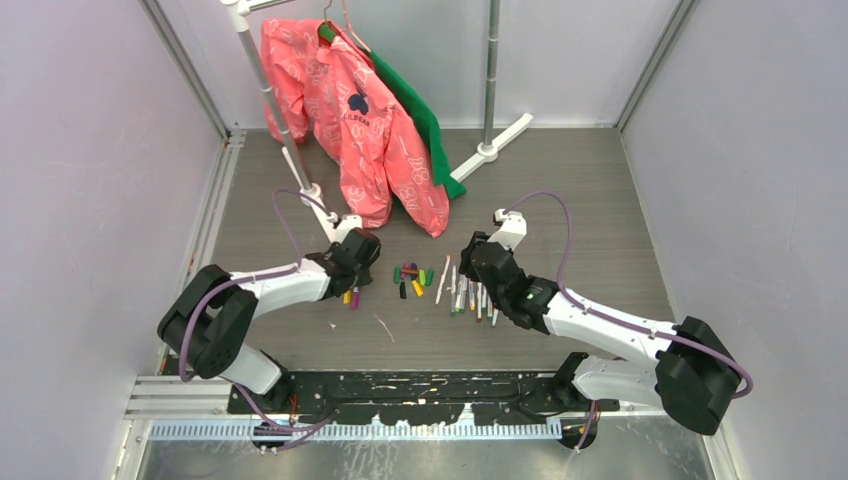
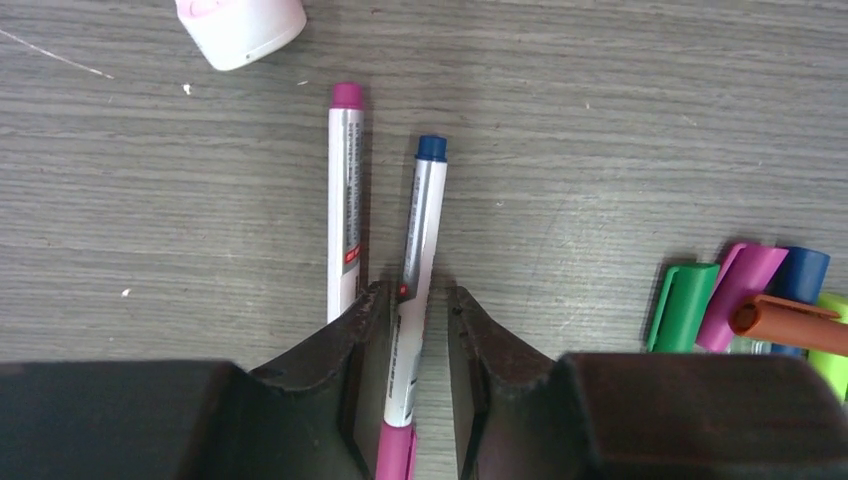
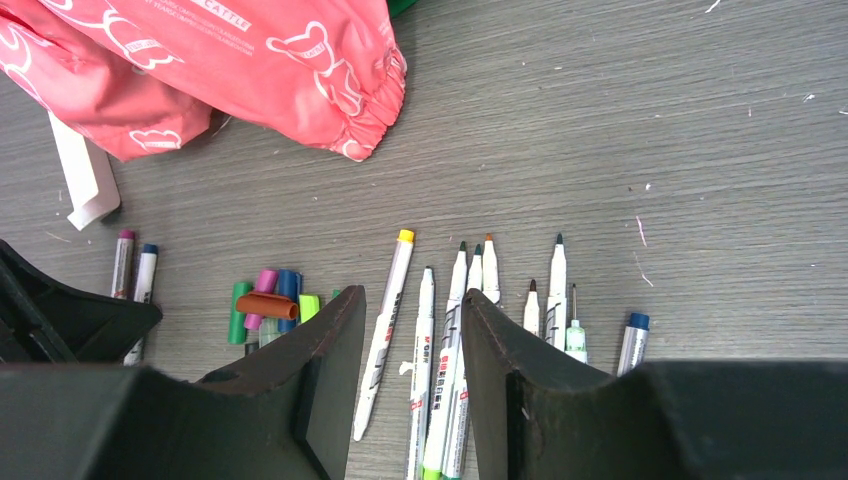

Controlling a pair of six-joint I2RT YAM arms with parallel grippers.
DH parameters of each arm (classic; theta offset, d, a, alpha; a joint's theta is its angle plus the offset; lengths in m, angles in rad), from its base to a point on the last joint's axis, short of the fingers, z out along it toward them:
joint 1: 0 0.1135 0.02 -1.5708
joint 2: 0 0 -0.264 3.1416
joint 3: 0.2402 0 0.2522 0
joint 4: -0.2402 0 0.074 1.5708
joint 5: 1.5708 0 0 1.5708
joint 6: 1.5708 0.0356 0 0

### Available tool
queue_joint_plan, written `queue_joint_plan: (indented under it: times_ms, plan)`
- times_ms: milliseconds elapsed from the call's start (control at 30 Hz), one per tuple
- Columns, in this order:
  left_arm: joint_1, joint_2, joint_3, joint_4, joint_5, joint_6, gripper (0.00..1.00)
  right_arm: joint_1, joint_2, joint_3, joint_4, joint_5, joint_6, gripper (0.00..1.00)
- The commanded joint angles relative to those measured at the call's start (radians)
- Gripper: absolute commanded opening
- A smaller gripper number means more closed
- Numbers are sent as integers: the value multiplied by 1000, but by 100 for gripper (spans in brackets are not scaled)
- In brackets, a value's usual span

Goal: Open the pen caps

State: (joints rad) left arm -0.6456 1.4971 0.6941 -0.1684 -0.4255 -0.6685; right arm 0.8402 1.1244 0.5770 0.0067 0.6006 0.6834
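Observation:
Two white pens lie side by side on the grey table. My left gripper is open and straddles the blue-ended pen. Its left finger touches the barrel, while a gap remains at the right finger. That pen's magenta cap sits deep between the jaws. The magenta-ended pen lies just outside the left finger. Loose pen caps are piled between the arms. My right gripper hangs open above several uncapped pens, holding nothing.
A pink jacket and a green garment hang from a rack whose white foot rests just beyond the left pens. A second rack post stands at the back. Grey walls enclose the table.

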Motion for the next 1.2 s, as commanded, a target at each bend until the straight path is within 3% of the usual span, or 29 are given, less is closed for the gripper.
queue_joint_plan:
  times_ms: [0, 233, 433, 600, 900, 1167]
  plan:
    - [6, 38, 45, 0, 19, -16, 27, -4, -13, 3, 33, 17, 2, 46]
    - [6, 117, 82, -66, 45, -47, 0, -4, -26, 4, 18, 24, 1, 46]
    - [5, 152, 88, -73, 63, -77, 0, -4, -30, 1, 19, 13, -2, 46]
    - [6, 66, 62, -32, 88, -94, 0, -4, -51, -18, 45, -31, -19, 46]
    - [5, -136, 13, 79, 196, -129, 0, -3, 5, -70, 303, -396, -66, 46]
    - [6, -217, -17, 163, 294, -159, 0, -3, 105, -56, 436, -587, -54, 49]
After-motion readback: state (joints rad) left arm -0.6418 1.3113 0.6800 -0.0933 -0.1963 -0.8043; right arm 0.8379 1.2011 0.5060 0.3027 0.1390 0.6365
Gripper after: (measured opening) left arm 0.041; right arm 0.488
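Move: The magenta-capped pen lies between the left hand's open fingers, its middle about 1 cm back and 1 cm below. The yellow-capped pen is some 2 cm to that hand's left, level with it; the loose caps lie about 12 cm to its right and 1 cm back. From the right hand the magenta-capped pen is roughly 25 cm left, 2 cm back and 11 cm down; the loose caps are 13 cm left and 2 cm back, the yellow-ended pen 6 cm left and 3 cm back. The magenta-capped pen is pinched round its white barrel as the left fingers shut while easing forward and right; the hand then draws back and lifts it about 6 cm, carrying it rightward and rolling some 20 degrees, left side down. The right hand, waiting at first, then sweeps left over the loose caps' side towards the pen, slightly back and almost level, turning counter-clockwise, fingers open. ##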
